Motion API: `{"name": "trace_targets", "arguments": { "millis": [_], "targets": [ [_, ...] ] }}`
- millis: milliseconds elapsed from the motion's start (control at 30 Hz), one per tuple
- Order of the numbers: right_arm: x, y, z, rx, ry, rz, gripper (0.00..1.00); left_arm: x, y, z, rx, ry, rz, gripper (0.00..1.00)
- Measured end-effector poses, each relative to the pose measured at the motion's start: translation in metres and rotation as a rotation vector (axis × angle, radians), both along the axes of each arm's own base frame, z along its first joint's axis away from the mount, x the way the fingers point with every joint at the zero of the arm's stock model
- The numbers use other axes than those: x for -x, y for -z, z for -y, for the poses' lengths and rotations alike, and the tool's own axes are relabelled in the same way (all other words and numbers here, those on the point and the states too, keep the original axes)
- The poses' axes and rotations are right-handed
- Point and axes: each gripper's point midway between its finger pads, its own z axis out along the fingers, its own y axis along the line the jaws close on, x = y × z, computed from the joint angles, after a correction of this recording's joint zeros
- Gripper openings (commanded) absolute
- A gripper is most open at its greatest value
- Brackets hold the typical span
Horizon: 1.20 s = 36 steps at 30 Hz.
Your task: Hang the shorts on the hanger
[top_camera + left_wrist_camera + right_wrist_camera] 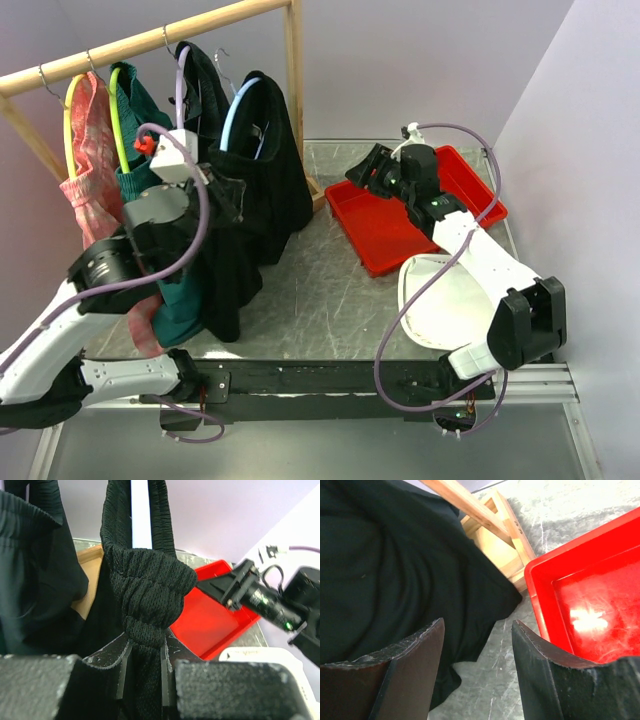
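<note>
The black shorts (272,175) hang over the light blue hanger (238,108), which is off the wooden rail, their lower part drooping to the table. My left gripper (222,190) is shut on a bunched fold of the shorts (145,595); in the left wrist view the jaws (146,647) pinch the fabric just below the pale hanger bar (141,515). Off to the right of the shorts, my right gripper (365,170) stands open and holds nothing. In the right wrist view its fingers (477,625) frame bare table, with the shorts (395,570) lying to the left.
The wooden rack (150,40) carries pink checked shorts (90,170), dark green shorts (140,150) and a purple hanger (181,75). Its wooden foot (495,535) stands beside a red tray (400,220). A white tub (450,300) sits at front right.
</note>
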Motion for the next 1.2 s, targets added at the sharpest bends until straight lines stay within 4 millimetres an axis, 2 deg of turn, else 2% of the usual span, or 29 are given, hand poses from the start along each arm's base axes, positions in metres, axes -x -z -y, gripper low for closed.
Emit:
{"name": "trace_targets", "arguments": {
  "millis": [333,767,967,1200],
  "targets": [
    [0.013,-0.013,-0.007,-0.005,-0.025,0.031,0.63,-0.022,-0.01,0.011,0.061,-0.097,0.031,0.01],
    [0.024,-0.02,-0.015,-0.001,-0.047,0.045,0.63,-0.044,-0.05,0.023,0.04,-0.156,0.108,0.01],
    [0.026,-0.027,-0.012,-0.001,-0.043,0.06,0.63,-0.054,-0.052,0.019,0.001,-0.186,0.106,0.01],
    [0.028,-0.031,-0.012,-0.006,-0.045,0.071,0.63,-0.077,-0.045,0.001,-0.053,-0.232,0.089,0.01]
  ]
}}
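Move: The black shorts already hang on the blue hanger, its near end and the bunched waistband gripped in the left hand. The bare stretch of wooden rail it is bound for lies about 24 cm ahead, 3 cm left and 14 cm above; the lavender hanger is some 18 cm ahead, 7 cm left and 3 cm up, the rack's right post top 24 cm ahead, 10 cm right, 12 cm up. From the empty right hand that rail spot is roughly 25 cm left, 6 cm ahead, 30 cm higher. Shorts and hanger are carried forward about 8 cm towards the rail by the left hand, which also climbs some 5 cm after a nearly level start, drifting slightly right and then back left. The wrist turns roughly 10 to 15 degrees counter-clockwise, with the grip on waistband and hanger kept. The right hand, open and empty, eases up and back a few centimetres. ##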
